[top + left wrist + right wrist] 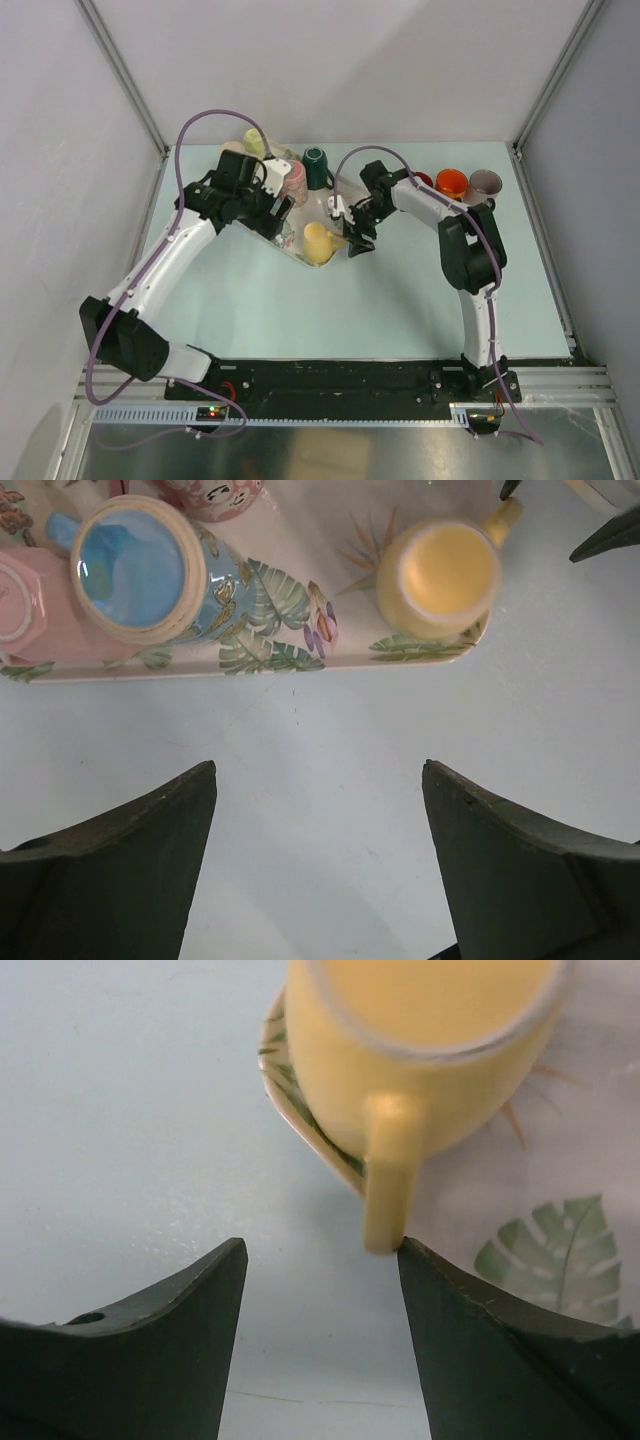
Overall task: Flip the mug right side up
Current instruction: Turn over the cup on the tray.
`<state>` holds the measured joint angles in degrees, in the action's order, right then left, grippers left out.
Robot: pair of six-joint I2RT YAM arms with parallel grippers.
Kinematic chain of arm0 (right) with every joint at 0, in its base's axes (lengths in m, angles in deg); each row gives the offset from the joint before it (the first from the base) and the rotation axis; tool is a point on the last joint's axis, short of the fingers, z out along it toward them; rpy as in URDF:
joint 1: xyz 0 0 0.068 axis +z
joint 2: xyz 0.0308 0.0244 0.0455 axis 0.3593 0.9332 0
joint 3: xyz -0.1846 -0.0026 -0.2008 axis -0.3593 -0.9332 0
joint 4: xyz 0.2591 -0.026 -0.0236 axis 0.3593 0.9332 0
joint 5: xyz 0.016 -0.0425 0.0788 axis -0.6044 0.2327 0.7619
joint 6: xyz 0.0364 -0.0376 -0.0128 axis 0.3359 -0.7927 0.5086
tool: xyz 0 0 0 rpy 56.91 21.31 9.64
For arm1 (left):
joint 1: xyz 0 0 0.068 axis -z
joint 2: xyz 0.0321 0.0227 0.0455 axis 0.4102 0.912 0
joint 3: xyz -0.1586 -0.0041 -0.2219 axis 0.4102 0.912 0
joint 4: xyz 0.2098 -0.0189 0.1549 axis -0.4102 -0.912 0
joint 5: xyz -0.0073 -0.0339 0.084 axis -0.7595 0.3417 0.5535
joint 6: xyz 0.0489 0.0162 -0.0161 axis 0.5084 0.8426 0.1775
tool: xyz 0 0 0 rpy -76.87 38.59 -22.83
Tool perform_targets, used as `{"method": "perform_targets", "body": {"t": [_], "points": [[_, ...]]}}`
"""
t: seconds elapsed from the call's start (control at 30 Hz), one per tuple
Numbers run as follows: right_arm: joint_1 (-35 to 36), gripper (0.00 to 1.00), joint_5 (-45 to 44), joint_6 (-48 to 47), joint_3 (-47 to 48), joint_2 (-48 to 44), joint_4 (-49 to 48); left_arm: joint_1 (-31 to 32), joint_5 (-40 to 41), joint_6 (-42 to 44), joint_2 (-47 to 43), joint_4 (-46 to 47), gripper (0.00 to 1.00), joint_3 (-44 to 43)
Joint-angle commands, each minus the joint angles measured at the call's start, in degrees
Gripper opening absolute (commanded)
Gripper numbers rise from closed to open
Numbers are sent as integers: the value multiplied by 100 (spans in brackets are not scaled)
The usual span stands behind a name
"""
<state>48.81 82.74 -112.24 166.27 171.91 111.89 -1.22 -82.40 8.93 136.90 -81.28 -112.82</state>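
The yellow mug [318, 243] [440, 575] [420, 1060] stands on the near corner of a leaf-patterned tray [327, 206] [250, 670] [560, 1210]. Its upward face looks flat with a pale ring, like a base. Its handle [388, 1170] points toward my right gripper [352, 237] [322, 1245]. That gripper's jaws stand apart, and the handle's end touches the tip of the right finger [470, 1330]; nothing is clamped. My left gripper [275, 215] [320, 770] is open over bare table just in front of the tray, holding nothing.
The tray also carries a blue leaf-print mug [140, 570], a pink cup [30, 610] and other cups. A dark green mug [316, 167] stands on the tray, at its back edge. Orange [450, 183] and mauve [485, 184] cups stand at the back right.
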Motion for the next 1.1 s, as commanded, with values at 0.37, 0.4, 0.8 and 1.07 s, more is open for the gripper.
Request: {"method": "perform_targets", "body": {"t": [0.37,0.4,0.8,1.07], "points": [[151,69,-231,2527,202,237,-1593,7,-184,-119,114,59,87,-295],[169,69,-288,2634,195,248,-1694,5,-182,-116,106,63,87,-282],[369,46,-1359,3402,-32,310,-2500,4,-194,-91,120,68,87,-336],[315,4,-961,3170,140,113,-1784,3,-216,-15,169,77,87,-471]]}}
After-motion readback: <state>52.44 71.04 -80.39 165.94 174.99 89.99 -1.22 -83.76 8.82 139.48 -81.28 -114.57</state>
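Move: The upside-down yellow mug is just off my right fingertips: its middle lies about 7 cm to the left, 1 cm ahead and 2 cm lower, with its handle sticking out towards my open fingers. Out on the tray beyond the mug stand the pink mug, some 16 cm ahead and 12 cm left of that hand, and the green mug, about 19 cm ahead and 7 cm left. My left hand has the yellow mug about 5 cm ahead, 11 cm right and 17 cm below. I bring my right hand about 5 cm forward and 4 cm left, sinking a little, and turn it clockwise some 25 degrees as it goes, so that the part-open fingers come around the yellow mug's handle. Over the last stretch I close them and pinch the handle right beside the mug's wall. ##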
